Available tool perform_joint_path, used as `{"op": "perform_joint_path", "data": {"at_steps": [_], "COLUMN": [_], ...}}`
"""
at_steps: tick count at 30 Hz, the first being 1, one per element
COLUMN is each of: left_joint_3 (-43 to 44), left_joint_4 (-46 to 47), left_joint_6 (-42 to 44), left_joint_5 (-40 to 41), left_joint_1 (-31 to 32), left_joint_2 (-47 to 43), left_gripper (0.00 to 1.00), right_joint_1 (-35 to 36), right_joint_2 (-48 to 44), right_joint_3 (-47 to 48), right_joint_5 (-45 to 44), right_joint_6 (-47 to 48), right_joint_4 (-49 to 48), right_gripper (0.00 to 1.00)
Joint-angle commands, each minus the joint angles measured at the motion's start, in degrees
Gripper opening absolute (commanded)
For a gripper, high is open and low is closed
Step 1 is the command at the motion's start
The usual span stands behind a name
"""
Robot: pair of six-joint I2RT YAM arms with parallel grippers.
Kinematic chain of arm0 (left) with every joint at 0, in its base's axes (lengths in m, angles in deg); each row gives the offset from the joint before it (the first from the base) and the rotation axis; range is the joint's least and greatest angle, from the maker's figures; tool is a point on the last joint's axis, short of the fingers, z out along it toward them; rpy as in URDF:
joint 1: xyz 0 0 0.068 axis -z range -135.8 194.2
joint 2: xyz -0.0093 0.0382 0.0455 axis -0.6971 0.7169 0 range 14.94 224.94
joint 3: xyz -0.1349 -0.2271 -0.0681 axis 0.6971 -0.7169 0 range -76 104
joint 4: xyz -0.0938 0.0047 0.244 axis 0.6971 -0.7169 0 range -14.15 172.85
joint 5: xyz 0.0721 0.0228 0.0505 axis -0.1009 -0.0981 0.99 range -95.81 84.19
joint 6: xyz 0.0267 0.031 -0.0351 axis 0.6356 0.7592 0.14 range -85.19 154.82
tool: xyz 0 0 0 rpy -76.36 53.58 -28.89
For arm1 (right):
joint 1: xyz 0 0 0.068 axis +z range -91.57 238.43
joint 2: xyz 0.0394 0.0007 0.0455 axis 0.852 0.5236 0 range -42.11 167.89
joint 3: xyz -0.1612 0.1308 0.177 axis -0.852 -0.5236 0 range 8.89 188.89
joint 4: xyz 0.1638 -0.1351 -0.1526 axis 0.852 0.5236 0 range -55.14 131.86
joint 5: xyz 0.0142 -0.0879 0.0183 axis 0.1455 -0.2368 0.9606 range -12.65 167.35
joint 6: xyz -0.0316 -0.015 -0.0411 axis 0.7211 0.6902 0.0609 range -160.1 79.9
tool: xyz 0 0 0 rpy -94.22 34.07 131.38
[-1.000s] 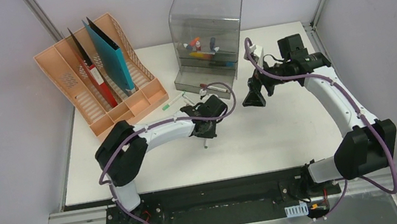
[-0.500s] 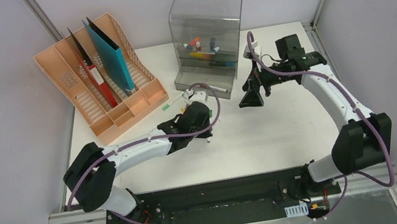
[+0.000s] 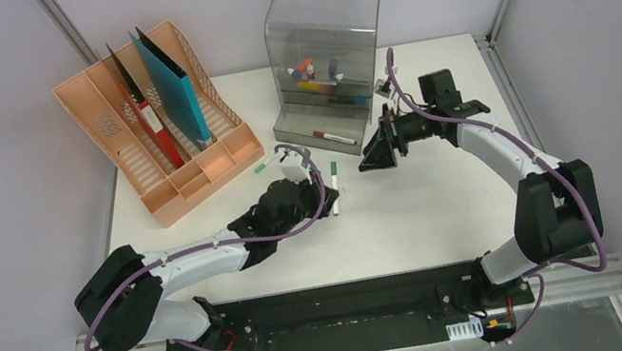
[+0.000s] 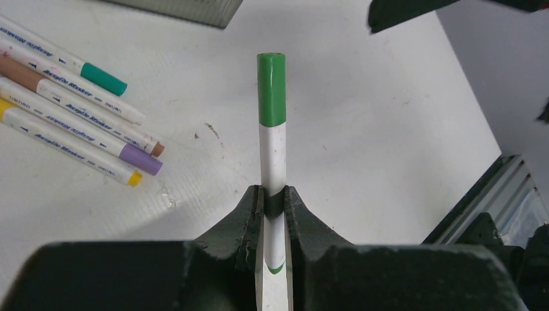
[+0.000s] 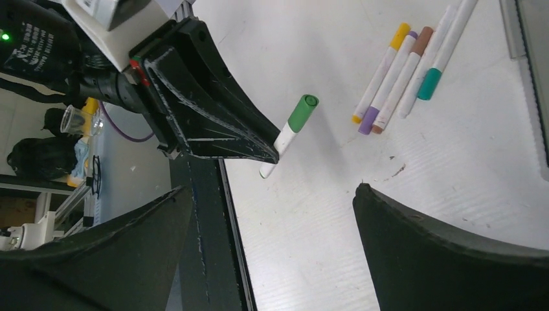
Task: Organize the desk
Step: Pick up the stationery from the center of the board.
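Note:
My left gripper (image 4: 274, 194) is shut on the lower part of a white marker with a green cap (image 4: 272, 116), which sticks out ahead of the fingers above the white desk (image 3: 428, 203). From above, that marker (image 3: 334, 176) points toward the far side and the left gripper (image 3: 329, 203) sits near the desk's middle. My right gripper (image 3: 371, 153) hangs open a little to the right of it, facing it. Through the right wrist camera the marker (image 5: 290, 129) shows beyond the wide-open right gripper (image 5: 273, 191).
Several loose markers (image 4: 71, 116) lie side by side on the desk left of the held one, near the clear grey drawer box (image 3: 321, 9). A red marker (image 3: 334, 137) rests on the box's front tray. A peach file rack (image 3: 100, 126) holding folders stands at the back left.
My left gripper has risen and turned, so the green marker now points away. My right gripper has shifted left and lower, toward the left gripper.

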Motion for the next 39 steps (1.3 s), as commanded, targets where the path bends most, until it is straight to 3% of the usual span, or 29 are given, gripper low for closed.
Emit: {"op": "perform_joint_path", "data": {"at_steps": [1,9,20,21,23,33,39], "left_joint_3": [-1.47,-6.12,-7.50,-7.59,-7.91,-9.60,-11.03], "left_joint_4": [10.92,22.43,26.59,26.96,27.52,31.50,33.81], "left_joint_6": [-1.35,-6.26,-8.29,-8.37,-8.57,-10.06,-11.31], "left_joint_5": [1.13,5.82,6.52,6.54,6.71,8.06,8.68], "left_joint_1": [0.29,0.36,0.33,0.35,0.29,0.31,0.30], "left_joint_2": [-3.10,-3.60,-3.77,-3.86,-4.02,-3.71,-4.00], "left_gripper": [0.00,0.00,0.00,0.00,0.00,0.00,0.00], "right_joint_1": [2.53,7.77,12.91,13.12,13.45,15.58,16.00], "right_joint_2": [-1.17,2.33,5.80,6.18,6.68,8.92,10.04], "right_joint_3": [-3.19,-3.02,-1.59,-1.19,-0.29,1.16,2.49], "right_joint_5": [0.35,0.35,-1.90,-3.24,-3.39,-1.86,-1.25], "right_joint_6": [-9.91,-9.91,-11.38,-12.90,-13.09,-14.12,-14.51], "right_joint_4": [-15.90,-17.27,-15.49,-15.01,-14.03,-13.21,-11.98], "right_gripper": [0.99,0.99,0.99,0.88,0.80,0.48,0.33]}}
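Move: The green marker, already pinched in the left fingers, has its middle about 9 cm to the right hand's left, 5 cm back and 6 cm below. From the left hand, the open right gripper is roughly 7 cm ahead, 10 cm right and 8 cm higher. The marker row lies on the table some 15 cm left of the right hand, 2 cm ahead and 18 cm below; the open drawer is about 9 cm left of that hand, 8 cm ahead and 16 cm below. Right hand reaches 8 cm left, down and back, half-closing around the green marker the left raises 6 cm. ##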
